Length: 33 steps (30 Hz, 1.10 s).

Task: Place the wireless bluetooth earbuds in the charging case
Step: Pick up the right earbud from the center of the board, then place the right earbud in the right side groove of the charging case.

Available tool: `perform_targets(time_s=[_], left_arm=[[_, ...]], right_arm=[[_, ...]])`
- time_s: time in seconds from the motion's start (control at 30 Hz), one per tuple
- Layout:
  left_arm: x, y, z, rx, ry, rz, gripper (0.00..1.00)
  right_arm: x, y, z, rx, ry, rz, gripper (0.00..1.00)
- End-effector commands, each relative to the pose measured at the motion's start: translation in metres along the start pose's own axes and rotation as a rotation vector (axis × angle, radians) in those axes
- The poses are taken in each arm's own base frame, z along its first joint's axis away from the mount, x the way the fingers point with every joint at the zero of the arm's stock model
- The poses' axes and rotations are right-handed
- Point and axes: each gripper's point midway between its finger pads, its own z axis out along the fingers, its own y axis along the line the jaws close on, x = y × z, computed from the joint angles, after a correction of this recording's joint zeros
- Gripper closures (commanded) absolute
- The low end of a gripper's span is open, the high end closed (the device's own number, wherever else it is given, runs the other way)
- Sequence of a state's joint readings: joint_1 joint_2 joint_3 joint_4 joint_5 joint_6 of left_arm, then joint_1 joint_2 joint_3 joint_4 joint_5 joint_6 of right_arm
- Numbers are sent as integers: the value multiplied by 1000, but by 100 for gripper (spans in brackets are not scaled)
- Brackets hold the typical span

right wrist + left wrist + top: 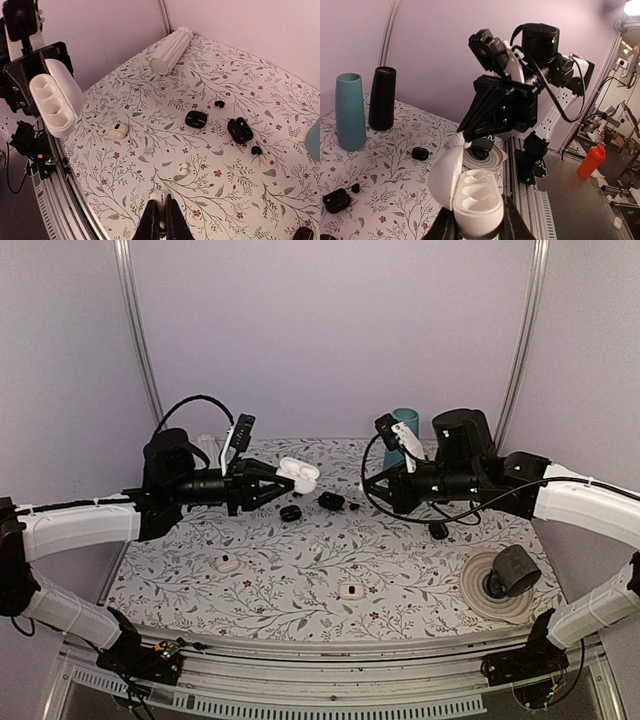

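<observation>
My left gripper (268,483) is shut on the white charging case (298,474) and holds it above the table with its lid open. In the left wrist view the case (479,197) shows two empty wells between my fingers (444,227). My right gripper (366,484) is shut on one white earbud (161,196). That earbud (457,141) hangs just beyond the top of the open lid. A second white earbud (184,168) lies on the floral cloth. The case also shows in the right wrist view (55,102).
Two black earbud cases (291,512) (331,501) and small black buds (219,104) lie mid-table. Small white pieces with dark spots (229,563) (351,590) lie nearer. A plate (478,592) with a black cup (515,570) is at right, a teal vase (405,421) behind, a white ribbed cylinder (170,50) at back left.
</observation>
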<state>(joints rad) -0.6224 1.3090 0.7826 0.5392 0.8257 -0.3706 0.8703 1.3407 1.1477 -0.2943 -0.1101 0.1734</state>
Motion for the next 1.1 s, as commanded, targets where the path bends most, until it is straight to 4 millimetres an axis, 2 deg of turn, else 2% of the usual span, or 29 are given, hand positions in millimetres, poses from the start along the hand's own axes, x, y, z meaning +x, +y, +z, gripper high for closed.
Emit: perform_targets(time_s=[0.0, 0.27, 0.43, 0.6, 0.7, 0.73, 1.07], left_arm=[[-5, -4, 1, 36, 11, 29, 100], [4, -16, 7, 107, 54, 42, 100], [7, -30, 11, 171, 68, 64, 100], [6, -49, 16, 243, 73, 95, 100], [7, -59, 20, 275, 76, 110, 100], [7, -60, 21, 284, 78, 110, 100], [5, -71, 26, 324, 82, 117, 100]], right_arm=[[-13, 28, -16, -128, -67, -68, 97], [-31, 76, -45, -321, -156, -159, 97], [-41, 97, -57, -412, -184, -189, 97], [-45, 113, -58, -465, -179, -215, 97], [-38, 118, -52, -478, -150, -225, 96], [-50, 122, -57, -482, -174, -234, 97], [-46, 132, -49, -501, -142, -255, 96]])
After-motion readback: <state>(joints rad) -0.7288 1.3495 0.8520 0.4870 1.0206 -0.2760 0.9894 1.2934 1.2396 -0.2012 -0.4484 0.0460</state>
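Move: In the left hand, about 11 cm left of the right hand, 2 cm nearer the base and 3 cm higher, is the open charging case that the right hand's earbud is going to. On the table some 23 cm below the right hand, the black box lies about 19 cm forward and 4 cm left, the round black tin 16 cm forward and 12 cm left. The held earbud is roughly 13 cm right of the left hand, 2 cm forward and 2 cm lower. Drawing back about 10 cm while rising nearly as much and drifting left, the right hand carries the still-pinched earbud towards the open charging case, swinging counter-clockwise nearly 30 degrees as its fingers tip upward. The left hand keeps its hold on the case and comes back about 6 cm and a little right, turning clockwise, to meet it. ##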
